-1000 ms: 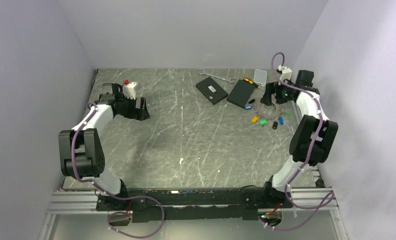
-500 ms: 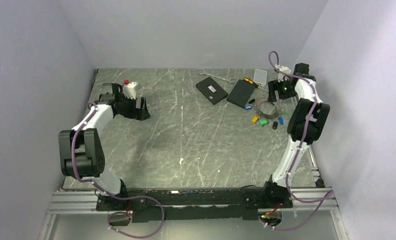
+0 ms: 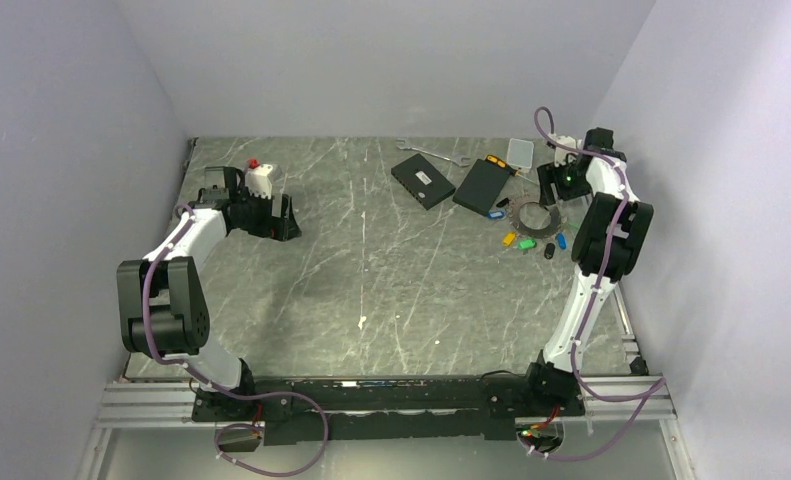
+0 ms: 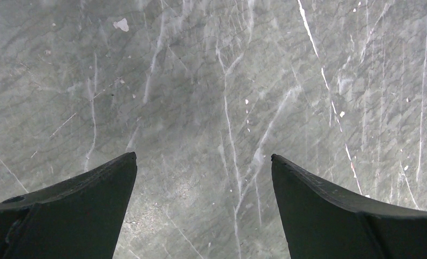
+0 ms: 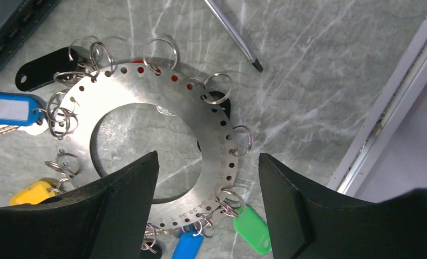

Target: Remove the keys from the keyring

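Observation:
The keyring (image 5: 200,108) is a flat silver disc with a wide hole, numbered holes round its rim and small split rings. It lies on the table at the far right (image 3: 531,217). Keys hang on it by coloured tags: green (image 5: 252,229), blue (image 5: 188,245), another blue (image 5: 6,108), yellow (image 5: 33,192) and black (image 5: 43,67). My right gripper (image 5: 208,156) is open and hovers above the disc's right side, holding nothing; it also shows in the top view (image 3: 554,185). My left gripper (image 4: 203,156) is open and empty over bare table at the far left (image 3: 283,218).
Two flat black boxes (image 3: 422,181) (image 3: 482,185) lie left of the keyring. A silver wrench (image 3: 431,152) and a small clear case (image 3: 519,151) lie at the back. A screwdriver tip (image 5: 232,35) lies beyond the disc. The table's right edge rail (image 5: 384,108) is close.
My right arm has come down toward the table, with its gripper still over the keyring. The left arm has not moved.

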Robot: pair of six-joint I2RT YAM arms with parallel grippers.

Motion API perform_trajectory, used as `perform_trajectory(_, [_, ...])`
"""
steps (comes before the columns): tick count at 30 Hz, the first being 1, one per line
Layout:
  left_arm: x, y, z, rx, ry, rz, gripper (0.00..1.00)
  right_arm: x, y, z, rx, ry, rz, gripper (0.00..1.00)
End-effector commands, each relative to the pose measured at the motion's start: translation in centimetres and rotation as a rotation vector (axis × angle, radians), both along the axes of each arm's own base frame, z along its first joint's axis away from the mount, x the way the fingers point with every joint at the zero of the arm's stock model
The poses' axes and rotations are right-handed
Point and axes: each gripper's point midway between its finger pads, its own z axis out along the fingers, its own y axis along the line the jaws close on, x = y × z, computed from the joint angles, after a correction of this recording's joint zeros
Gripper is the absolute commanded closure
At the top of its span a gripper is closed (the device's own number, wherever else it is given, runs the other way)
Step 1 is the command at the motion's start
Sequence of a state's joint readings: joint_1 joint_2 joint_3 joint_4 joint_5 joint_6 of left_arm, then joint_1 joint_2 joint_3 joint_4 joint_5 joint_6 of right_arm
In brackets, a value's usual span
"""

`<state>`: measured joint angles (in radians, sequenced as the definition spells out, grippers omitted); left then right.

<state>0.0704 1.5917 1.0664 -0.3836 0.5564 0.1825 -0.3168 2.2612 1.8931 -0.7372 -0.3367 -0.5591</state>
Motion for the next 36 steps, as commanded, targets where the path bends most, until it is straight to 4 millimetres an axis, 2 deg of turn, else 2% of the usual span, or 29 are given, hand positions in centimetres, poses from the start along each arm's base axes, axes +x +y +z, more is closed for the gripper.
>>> perform_trajectory(1, [0.4, -0.2, 1.9, -0.006, -0.065, -0.023, 0.01, 0.2, -1.3, 0.3, -0.040, -0.005, -0.030, 0.29])
perform_trajectory(11, [0.5, -0.2, 2.0, -0.005, -0.065, -0.018, 0.01, 0.3, -1.6, -2.2, -0.031, 0.036, -0.059, 0.36])
perform_trajectory(18, [0.6, -0.1, 2.0, -0.001, -0.068, -0.009, 0.01, -0.3, -1.4, -4.0, -0.041, 0.083, -0.061, 0.45])
perform_trajectory(22, [0.7, 0.1, 2.1, 0.004, -0.071, -0.002, 0.01, -0.9, -1.1, -4.5, -0.074, 0.095, -0.048, 0.53])
perform_trajectory(28, [0.7, 0.1, 2.2, 0.005, -0.075, -0.001, 0.01, -1.4, -1.2, -2.7, -0.109, 0.075, -0.031, 0.67])
perform_trajectory(36, [0.6, -0.2, 2.7, -0.009, -0.079, -0.009, 0.01, -3.1, -0.6, 2.7, -0.150, -0.035, 0.009, 0.80])
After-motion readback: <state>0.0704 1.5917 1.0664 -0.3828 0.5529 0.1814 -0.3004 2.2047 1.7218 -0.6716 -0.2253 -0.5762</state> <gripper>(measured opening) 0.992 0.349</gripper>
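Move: The keyring plate's right-hand rim lies almost straight under the right hand, about 3 cm down and 1 cm to its right; the plate's middle is some 5 cm left and 2 cm back. The green tag hangs off this rim about 4 cm back and 4 cm right of the hand, with a blue tag roughly 8 cm back and 1 cm right. From the left hand the rim is some 77 cm right, 10 cm ahead and 8 cm below. The plate's right rim is straddled and pinched from its two edges: the right hand sinks about 3 cm onto it with a slight shift to its right while the half-open fingers close, the left finger inside the centre hole and the other against the outer edge. It then draws the gripped rim some 3 cm back towards the base. ##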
